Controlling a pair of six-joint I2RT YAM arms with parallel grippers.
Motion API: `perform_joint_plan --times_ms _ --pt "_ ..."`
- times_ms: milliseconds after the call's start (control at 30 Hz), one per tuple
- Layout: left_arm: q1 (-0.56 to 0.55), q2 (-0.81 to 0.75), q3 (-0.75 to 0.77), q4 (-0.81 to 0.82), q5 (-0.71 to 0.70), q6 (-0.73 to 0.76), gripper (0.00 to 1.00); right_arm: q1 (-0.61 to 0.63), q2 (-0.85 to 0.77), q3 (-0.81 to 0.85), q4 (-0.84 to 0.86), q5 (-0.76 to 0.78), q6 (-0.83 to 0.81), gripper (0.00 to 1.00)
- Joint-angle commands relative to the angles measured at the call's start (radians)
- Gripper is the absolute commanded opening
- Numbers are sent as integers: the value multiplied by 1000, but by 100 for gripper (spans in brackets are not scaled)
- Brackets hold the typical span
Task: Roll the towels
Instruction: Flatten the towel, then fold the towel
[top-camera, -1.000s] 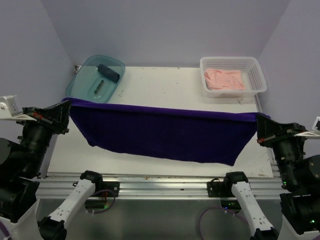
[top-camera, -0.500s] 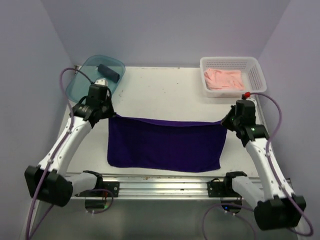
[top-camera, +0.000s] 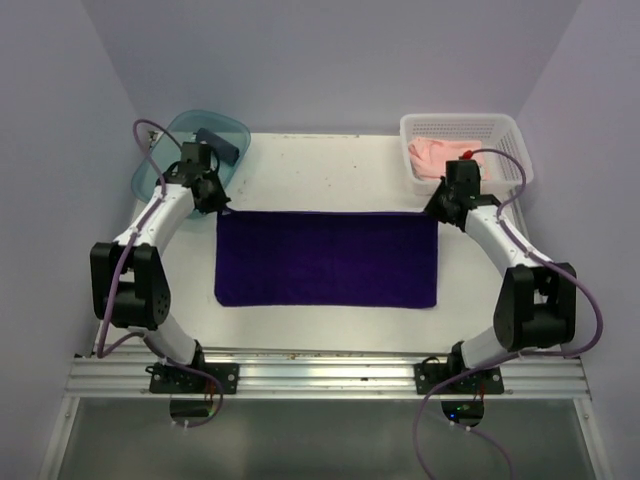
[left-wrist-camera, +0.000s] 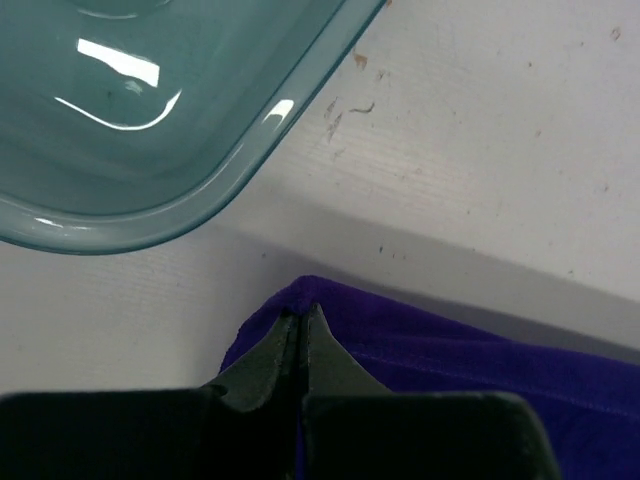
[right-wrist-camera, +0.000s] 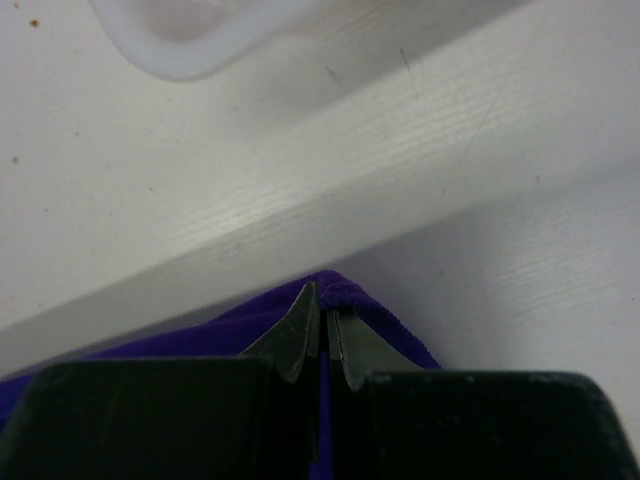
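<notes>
The deep purple towel (top-camera: 327, 258) is held with its far edge raised above the white table. My left gripper (top-camera: 217, 205) is shut on its far left corner (left-wrist-camera: 300, 297). My right gripper (top-camera: 435, 207) is shut on its far right corner (right-wrist-camera: 340, 290). A dark slate-blue towel (top-camera: 222, 143) lies rolled in the teal bin (top-camera: 160, 165) at the back left. The pale pink towel (top-camera: 435, 150) lies crumpled in the white basket (top-camera: 505, 135) at the back right, partly behind my right wrist.
The teal bin's rim (left-wrist-camera: 230, 160) is close beyond my left fingers. The white basket's corner (right-wrist-camera: 190, 55) is just beyond my right fingers. Purple walls close in the table on three sides.
Both arms have swung away from the near edge to the back of the table, carrying the purple towel from hanging stretched in the air down toward the table.
</notes>
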Motion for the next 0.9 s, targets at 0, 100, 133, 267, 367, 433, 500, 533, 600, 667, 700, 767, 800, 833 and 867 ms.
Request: perform_joint_plan --times_ms 0,100,133,267,367,433,500,533,600,667,700,767,800,833,867 --pt "32 5 76 53 40 6 0 -2 -13 63 48 19 7 0" --pt "37 -30 58 24 51 19 0 -1 -51 11 37 -8 3 0" --pt "37 -48 20 22 63 21 0 -1 -92 -10 31 -24 1 0" --pt "37 -188 -146 25 77 20 0 -1 -224 -147 1 -57 6 0" --pt "37 -246 -287 44 107 4 0 2 -310 -257 -16 -70 17 0" --pt "37 -285 -373 65 129 -7 0 1 -342 -313 -47 -67 12 0" --pt "37 -300 -428 84 129 -16 0 1 -384 -362 -55 -97 15 0" --pt "37 -302 -440 88 121 -17 0 1 -393 -374 -59 -103 15 0" --pt "37 -299 -463 91 115 -22 0 2 -422 -402 -81 -102 12 0" --pt "37 -300 -465 90 114 -28 0 2 -439 -422 -87 -102 12 0" --pt "37 -302 -465 85 114 -33 0 2 -451 -441 -85 -110 20 0" --pt "37 -308 -464 79 103 -40 0 2 -462 -465 -81 -111 26 0" --pt "37 -309 -464 78 101 -48 0 2 -473 -483 -82 -105 32 0" --pt "37 -309 -464 76 98 -53 0 1 -476 -491 -85 -102 34 0" --pt "37 -308 -464 76 95 -51 0 1 -481 -497 -82 -100 34 0"
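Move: Both closed grippers already hold the purple towel's far corners, about 10 cm above the table. The near left corner lies about 22 cm back from the left hand and 2 cm to its left; the near right corner is 21 cm back from the right hand and roughly in line sideways. The teal tray's middle is about 12 cm ahead and 9 cm left of the left hand, the white basket's some 14 cm ahead and 8 cm right of the right hand. Drawing the two held corners back together over the towel towards its near edge, after about 1 cm of forward overrun and a slight rise, the hands travel roughly 12 cm (left) and 14 cm (right) and sink 5 to 6 cm. The left eases to a stop first while the right keeps coming; both grippers tip slightly more downward and keep their pinch. ##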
